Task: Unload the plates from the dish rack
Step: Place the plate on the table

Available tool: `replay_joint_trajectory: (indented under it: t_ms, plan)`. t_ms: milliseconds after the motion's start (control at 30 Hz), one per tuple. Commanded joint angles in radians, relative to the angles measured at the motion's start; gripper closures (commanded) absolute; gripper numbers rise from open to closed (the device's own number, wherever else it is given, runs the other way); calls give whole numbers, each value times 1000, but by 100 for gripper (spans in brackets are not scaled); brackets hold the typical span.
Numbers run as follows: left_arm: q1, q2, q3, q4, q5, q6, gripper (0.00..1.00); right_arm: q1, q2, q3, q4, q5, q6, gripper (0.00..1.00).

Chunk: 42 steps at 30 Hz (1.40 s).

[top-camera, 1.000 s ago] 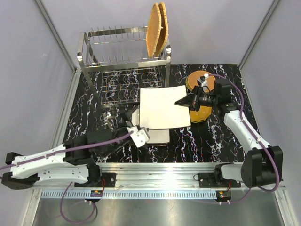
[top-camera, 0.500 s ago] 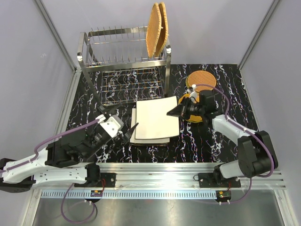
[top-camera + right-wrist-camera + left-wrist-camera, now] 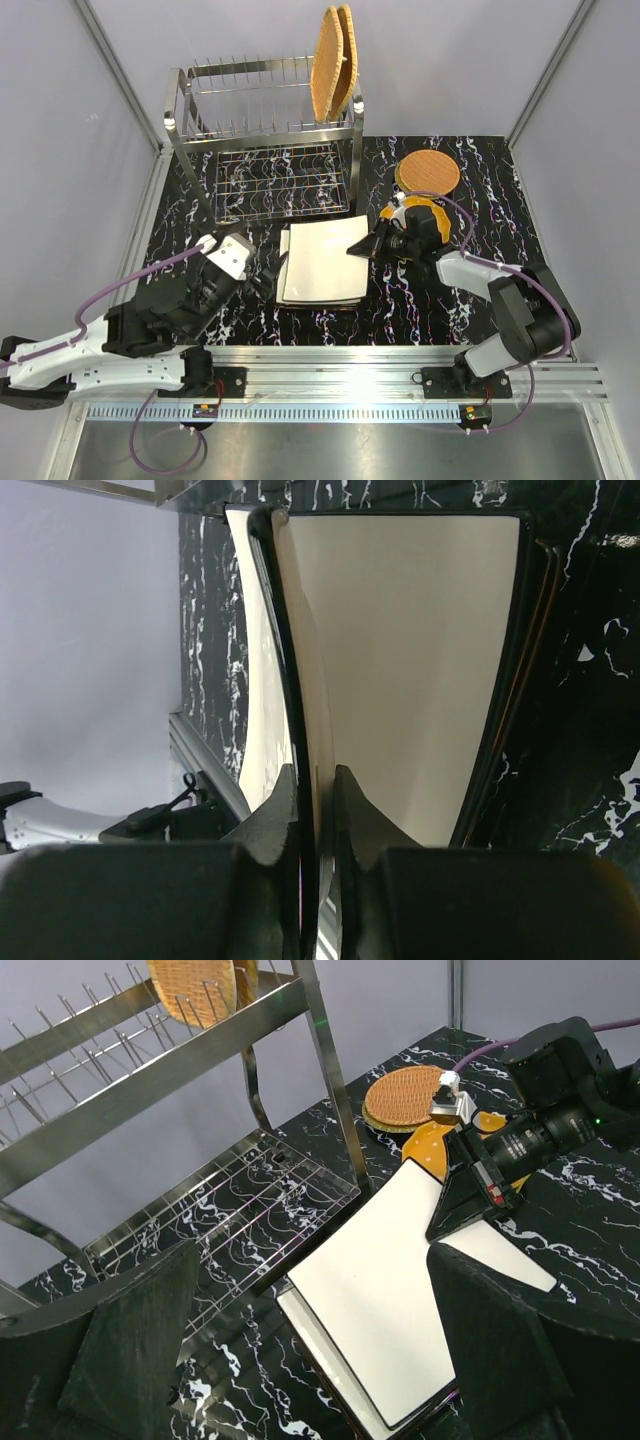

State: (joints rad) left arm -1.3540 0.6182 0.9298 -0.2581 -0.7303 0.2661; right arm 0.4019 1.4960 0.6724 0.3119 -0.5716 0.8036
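The steel dish rack [image 3: 265,110] stands at the back with two woven tan-orange plates [image 3: 333,62] upright at its right end. My right gripper [image 3: 362,247] is shut on the right edge of a plain white square plate [image 3: 325,255], which lies tilted low over another white plate [image 3: 287,270] on the table. In the right wrist view the right gripper [image 3: 315,775] pinches the thin rim of the white plate [image 3: 410,650]. My left gripper [image 3: 312,1255] stands open, empty, just left of the white plate [image 3: 385,1270].
A round woven plate [image 3: 428,172] lies on the table right of the rack, with an orange plate [image 3: 425,215] in front of it under my right wrist. The rack's lower wire shelf [image 3: 280,180] sits just behind the white plates.
My right arm has carried the white plate leftward and down over the other white plate. My left arm has drawn back to the left, away from the plates, still open.
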Motion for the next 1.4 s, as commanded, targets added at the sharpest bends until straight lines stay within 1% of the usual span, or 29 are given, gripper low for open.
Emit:
replay_joint_trajectory:
  t_ms: [0,233,367,433,467,500,533,700,767,833,867,967,1067,1100,1200,1233,1267,1367]
  plan:
    - [-4,-18,-12,77,-56,-50,1,26,7,52,184,1,14,100]
    - [-5,-40,-32,82,-84,-79,1,41,50,75,200,21,9,99]
    - [-4,-55,-52,100,-92,-91,1,52,87,107,204,21,-3,96]
    - [-5,-57,-57,105,-95,-91,1,60,107,127,200,15,-12,91]
    - [-4,-60,-60,105,-98,-91,1,63,115,133,196,15,-17,88]
    - [-4,-60,-62,105,-101,-93,1,69,124,139,184,18,-20,82]
    - [-4,-60,-62,105,-101,-91,1,71,128,145,178,19,-30,79]
    - [-4,-74,-65,105,-112,-96,1,72,139,154,109,10,-61,68]
    - [-4,-80,-71,105,-112,-100,1,74,135,150,90,6,-73,62]
    - [-5,-84,-75,109,-113,-99,1,72,124,147,47,3,-98,54]
    - [-4,-86,-80,115,-113,-97,1,72,119,147,27,4,-109,46]
    - [-4,-86,-89,135,-112,-91,1,75,95,154,-62,-1,-164,34]
    - [-4,-86,-94,149,-110,-88,1,72,76,177,-193,4,-247,26]
    - [-4,-84,-94,152,-112,-88,1,72,73,188,-226,22,-270,20]
    - [-5,-86,-95,163,-109,-93,1,72,82,248,-362,52,-394,14]
    - [-4,-86,-97,164,-107,-100,1,72,90,294,-400,58,-462,13]
    - [-4,-87,-95,157,-109,-105,1,72,113,321,-493,65,-495,12]
    - [-4,-89,-95,143,-115,-131,1,72,154,398,-606,88,-578,10]
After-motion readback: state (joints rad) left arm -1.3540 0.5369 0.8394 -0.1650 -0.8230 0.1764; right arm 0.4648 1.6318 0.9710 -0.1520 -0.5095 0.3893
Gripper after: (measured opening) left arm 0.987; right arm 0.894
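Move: Just below the right hand's grip, the stack of square plates on the table has its middle about 9 cm to the hand's left, 3 cm back and 5 cm down; the hand already holds a white plate by its right edge above that stack. The yellow plate lies roughly 13 cm right and 7 cm ahead, the dish rack's lower shelf some 19 cm left and 18 cm ahead. From the left hand, the stack is about 10 cm ahead, 10 cm right and 31 cm down. Lowering the white plate's held edge slightly, the right hand eases it left and forward about 3 cm over the stack, then opens its fingers wide. Opening, it draws back and sinks to nearly 4 cm below its start, then lifts a little, its fingers tipping down and turning counter-clockwise, some 20 degrees in all. The empty left hand, open, shifts about 2 cm left, away from the stack. ##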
